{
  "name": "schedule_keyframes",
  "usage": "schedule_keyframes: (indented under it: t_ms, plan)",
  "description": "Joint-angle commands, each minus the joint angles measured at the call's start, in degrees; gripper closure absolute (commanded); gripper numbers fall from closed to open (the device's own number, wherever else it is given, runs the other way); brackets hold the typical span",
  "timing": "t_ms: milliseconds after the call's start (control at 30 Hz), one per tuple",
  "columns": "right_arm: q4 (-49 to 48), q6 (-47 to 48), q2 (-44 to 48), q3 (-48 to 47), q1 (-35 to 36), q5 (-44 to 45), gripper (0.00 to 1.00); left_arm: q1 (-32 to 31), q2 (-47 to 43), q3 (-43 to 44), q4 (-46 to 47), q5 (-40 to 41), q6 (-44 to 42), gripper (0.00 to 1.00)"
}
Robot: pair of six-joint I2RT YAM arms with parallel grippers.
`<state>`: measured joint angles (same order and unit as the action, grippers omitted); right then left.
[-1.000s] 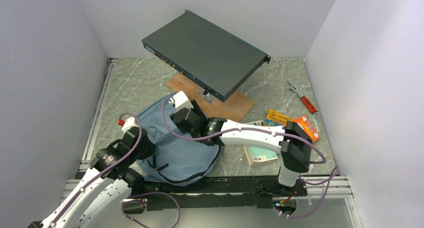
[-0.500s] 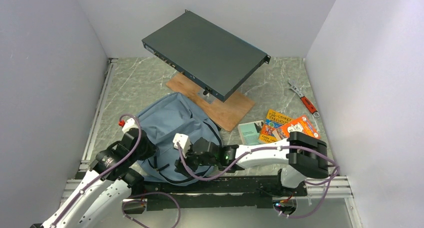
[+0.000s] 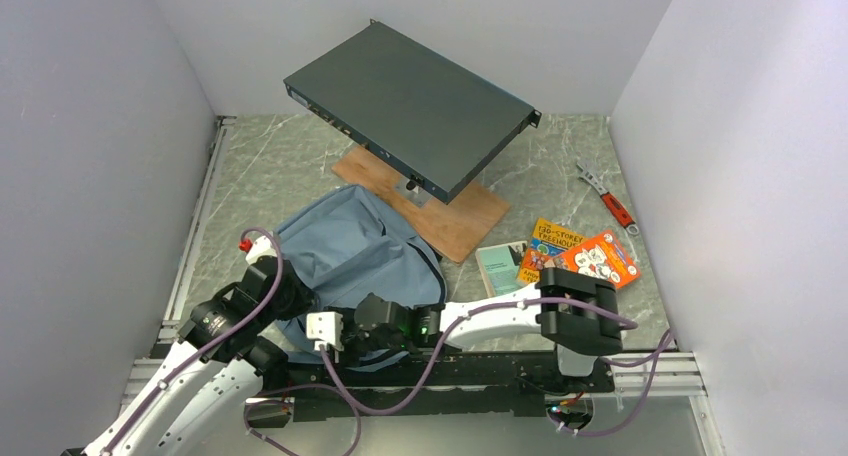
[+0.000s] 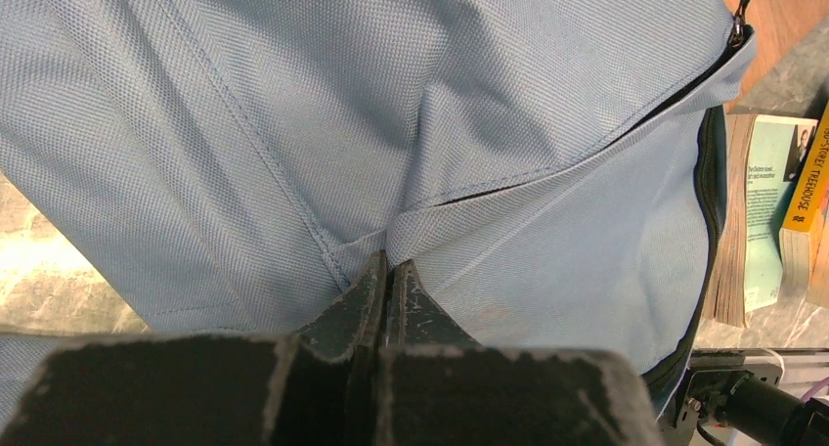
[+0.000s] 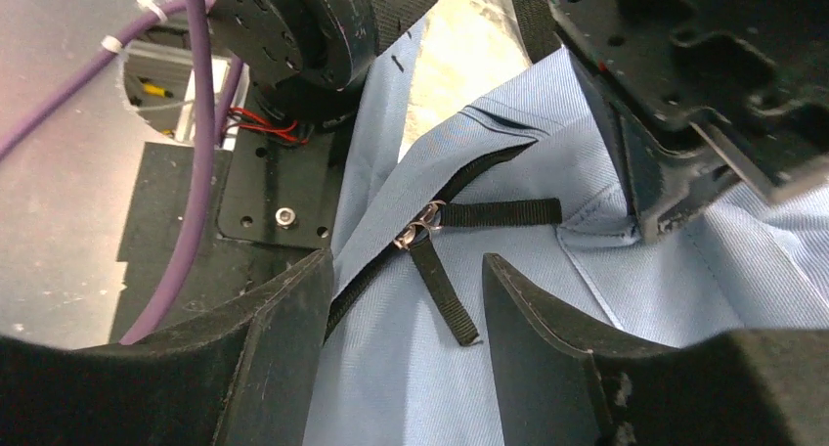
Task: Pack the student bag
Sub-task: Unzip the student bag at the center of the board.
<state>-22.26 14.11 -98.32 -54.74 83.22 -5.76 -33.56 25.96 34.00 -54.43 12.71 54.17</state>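
The student bag (image 3: 345,246), light blue-grey with black zips, lies flat on the table left of centre. My left gripper (image 3: 297,302) sits at its near left side, shut on a fold of the bag's fabric (image 4: 411,233). My right gripper (image 3: 340,344) reaches across to the bag's near edge, close to the left one. It is open (image 5: 406,260), its fingers either side of a black zip pull strap (image 5: 445,291) without touching it. Two metal zip sliders (image 5: 422,223) meet just beyond. Three books (image 3: 555,256) lie to the right of the bag.
A dark flat metal box (image 3: 410,106) stands tilted on a post above a wooden board (image 3: 455,224) behind the bag. A red-handled wrench (image 3: 610,201) lies at the far right. The left arm's body (image 5: 313,25) is just ahead of the right gripper.
The right arm has swung from the bag's far top down to its near edge beside the left gripper, uncovering the books. The left gripper has kept its pinch.
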Motion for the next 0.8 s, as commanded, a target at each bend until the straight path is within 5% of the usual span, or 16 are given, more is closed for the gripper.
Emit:
schedule_keyframes:
  t_ms: [0,267,333,400,533,633,767]
  plan:
    - [0.2,6.5,-1.8,-4.0,0.3,0.7,0.41,0.2,-0.4,3.4,4.0,-1.5,-1.1,1.00]
    - [5.1,8.5,-7.0,-9.9,4.5,7.6,0.47,0.2,0.0,3.1,5.6,-2.9,-1.2,1.00]
    - [8.6,8.5,-8.9,-12.8,6.3,11.3,0.62,0.2,0.5,3.3,5.3,-2.7,-0.7,1.00]
    - [10.9,6.1,-10.7,-14.6,7.5,16.6,0.95,0.2,1.5,3.8,4.8,-2.5,-0.2,1.00]
    - [6.5,3.2,-9.1,-9.8,8.0,23.3,1.00,0.2,3.8,5.4,2.2,-1.4,0.7,0.98]
    - [3.7,2.6,-6.1,-6.1,8.1,28.9,1.00,0.2,4.6,7.2,-0.7,-1.5,1.9,0.73]
    - [0.7,5.6,-2.2,-2.5,8.5,33.2,1.00,0.2,4.8,10.5,-6.2,-2.0,3.7,0.06]
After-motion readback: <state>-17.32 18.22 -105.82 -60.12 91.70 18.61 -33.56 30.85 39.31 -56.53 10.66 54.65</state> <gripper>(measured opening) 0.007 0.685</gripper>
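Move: The zip pull to be taken hangs about 4 cm to the right gripper's left, 1 cm nearer the base and 2 cm lower. Its twin pull lies beside it, roughly 5 cm left, 1 cm ahead and 2 cm down from the right gripper. The bag's cloth fold, pinched by the left gripper, stands some 5 cm ahead and 4 cm left of the right gripper. From the left gripper the pull is about 5 cm back, straight behind and 2 cm lower. Slide the open right gripper left about 4 cm onto the zip pulls, sinking 2 cm and easing slightly back, and shut the fingers on one pull; then draw it right about 3 cm, a little forward and down, turning the wrist clockwise. Keep the left gripper's pinch on the bag cloth meanwhile, then open it wide and start lifting clear. ##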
